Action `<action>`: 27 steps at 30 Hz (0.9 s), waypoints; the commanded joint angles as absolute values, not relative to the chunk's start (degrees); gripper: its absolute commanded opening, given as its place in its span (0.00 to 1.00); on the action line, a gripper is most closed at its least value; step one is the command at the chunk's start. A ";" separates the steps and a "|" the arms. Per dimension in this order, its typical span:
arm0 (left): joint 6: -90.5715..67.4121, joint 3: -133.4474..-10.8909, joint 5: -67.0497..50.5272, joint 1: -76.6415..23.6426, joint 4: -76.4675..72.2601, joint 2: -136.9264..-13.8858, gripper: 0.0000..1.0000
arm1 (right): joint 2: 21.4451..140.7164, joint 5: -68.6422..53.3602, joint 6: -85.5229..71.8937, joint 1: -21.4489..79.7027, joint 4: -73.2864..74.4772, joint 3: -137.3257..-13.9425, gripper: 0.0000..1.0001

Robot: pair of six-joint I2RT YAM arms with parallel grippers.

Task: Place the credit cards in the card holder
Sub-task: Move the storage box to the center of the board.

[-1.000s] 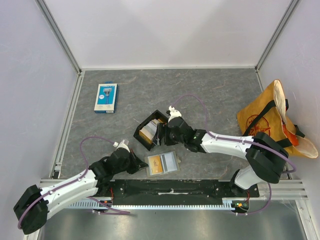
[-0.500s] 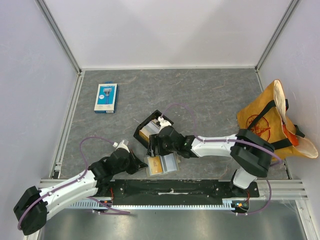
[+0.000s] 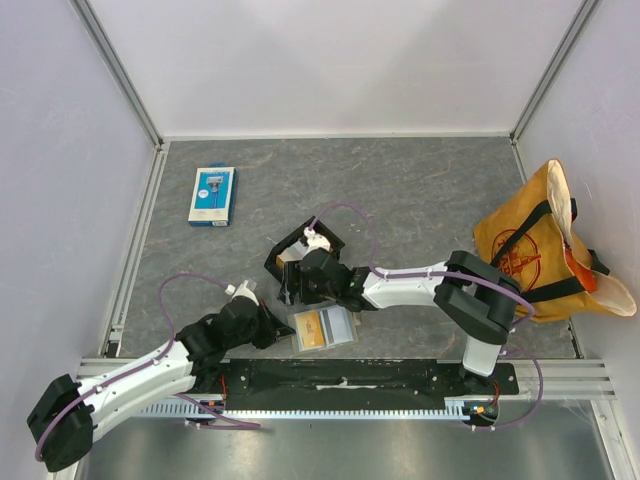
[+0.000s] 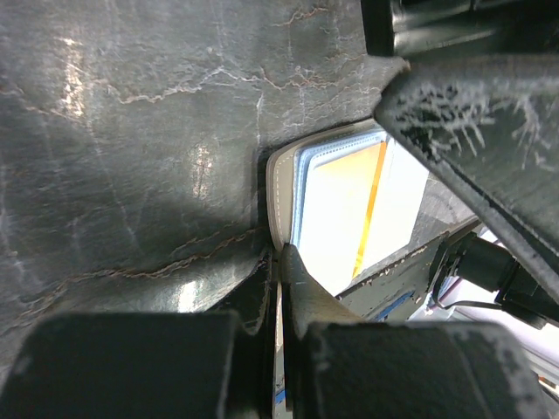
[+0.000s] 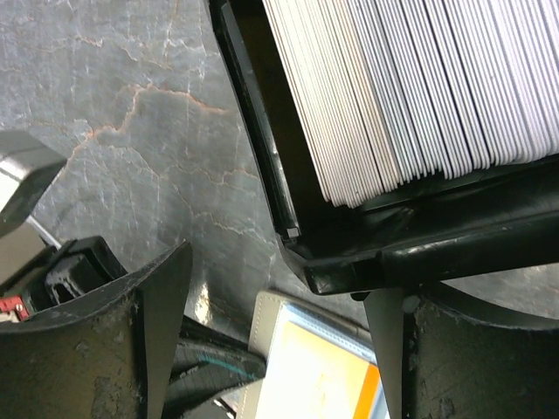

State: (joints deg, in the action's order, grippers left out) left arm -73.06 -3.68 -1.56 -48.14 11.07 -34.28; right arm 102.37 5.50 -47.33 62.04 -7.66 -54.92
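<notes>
The card holder (image 3: 323,327) lies open on the table near the front, with a yellow-orange card showing under its clear pocket. My left gripper (image 3: 277,328) is shut on the holder's left edge; the left wrist view shows the fingers (image 4: 306,279) pinching the grey-tan rim (image 4: 278,188). The credit cards (image 5: 419,78), mostly white, stand packed on edge in a black tray (image 3: 290,248). My right gripper (image 5: 271,319) is open and empty, low over the tray's near corner (image 5: 341,262), with the holder (image 5: 323,371) just below it.
A blue-and-white retail pack (image 3: 212,195) lies at the back left. A tan tote bag with black straps (image 3: 545,245) sits against the right wall. Metal rails run along the left and front table edges.
My right gripper has swung left and nearer, from the tray's right side to its near-left corner beside the holder. The left arm and the holder have not moved.
</notes>
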 commanded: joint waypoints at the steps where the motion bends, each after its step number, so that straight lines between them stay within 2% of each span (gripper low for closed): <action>1: -71.54 -3.78 -0.18 -48.16 12.66 -33.92 0.02 | 104.50 8.09 -45.97 61.52 -9.23 -59.15 0.83; 14: -71.02 -3.78 -0.26 -48.16 12.48 -34.54 0.02 | 106.53 3.35 -40.79 60.73 -9.31 -61.61 0.83; 21: -69.18 -5.53 -0.18 -48.16 14.15 -34.63 0.02 | 90.64 -1.50 -37.01 60.73 -5.37 -53.45 0.82; 27: -65.13 -10.62 -0.61 -48.16 18.36 -36.47 0.02 | 75.08 8.50 -37.61 60.82 6.04 -44.66 0.82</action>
State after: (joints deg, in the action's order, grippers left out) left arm -70.54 -6.04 -1.54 -48.14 14.57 -35.20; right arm 82.65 1.83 -38.37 60.93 -2.76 -49.06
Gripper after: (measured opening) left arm 0.025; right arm 0.822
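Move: The storage box stands just in front of the right hand, its middle about 7 cm ahead, 1 cm to the right and 2 cm lower, with its near corner at the open fingers. Behind this hand lies the open card holder, some 9 cm back, 5 cm right and 4 cm down. From the left hand, the storage box's middle is roughly 17 cm ahead, 2 cm right and slightly higher. Forward and left by about 2 cm, sinking slightly, the right hand keeps one finger of its wide-open gripper against the storage box's near corner and nudges it away from the card holder. It pauses, then comes free and climbs quickly some 9 cm while drawing right and a little back, fingers still open. ##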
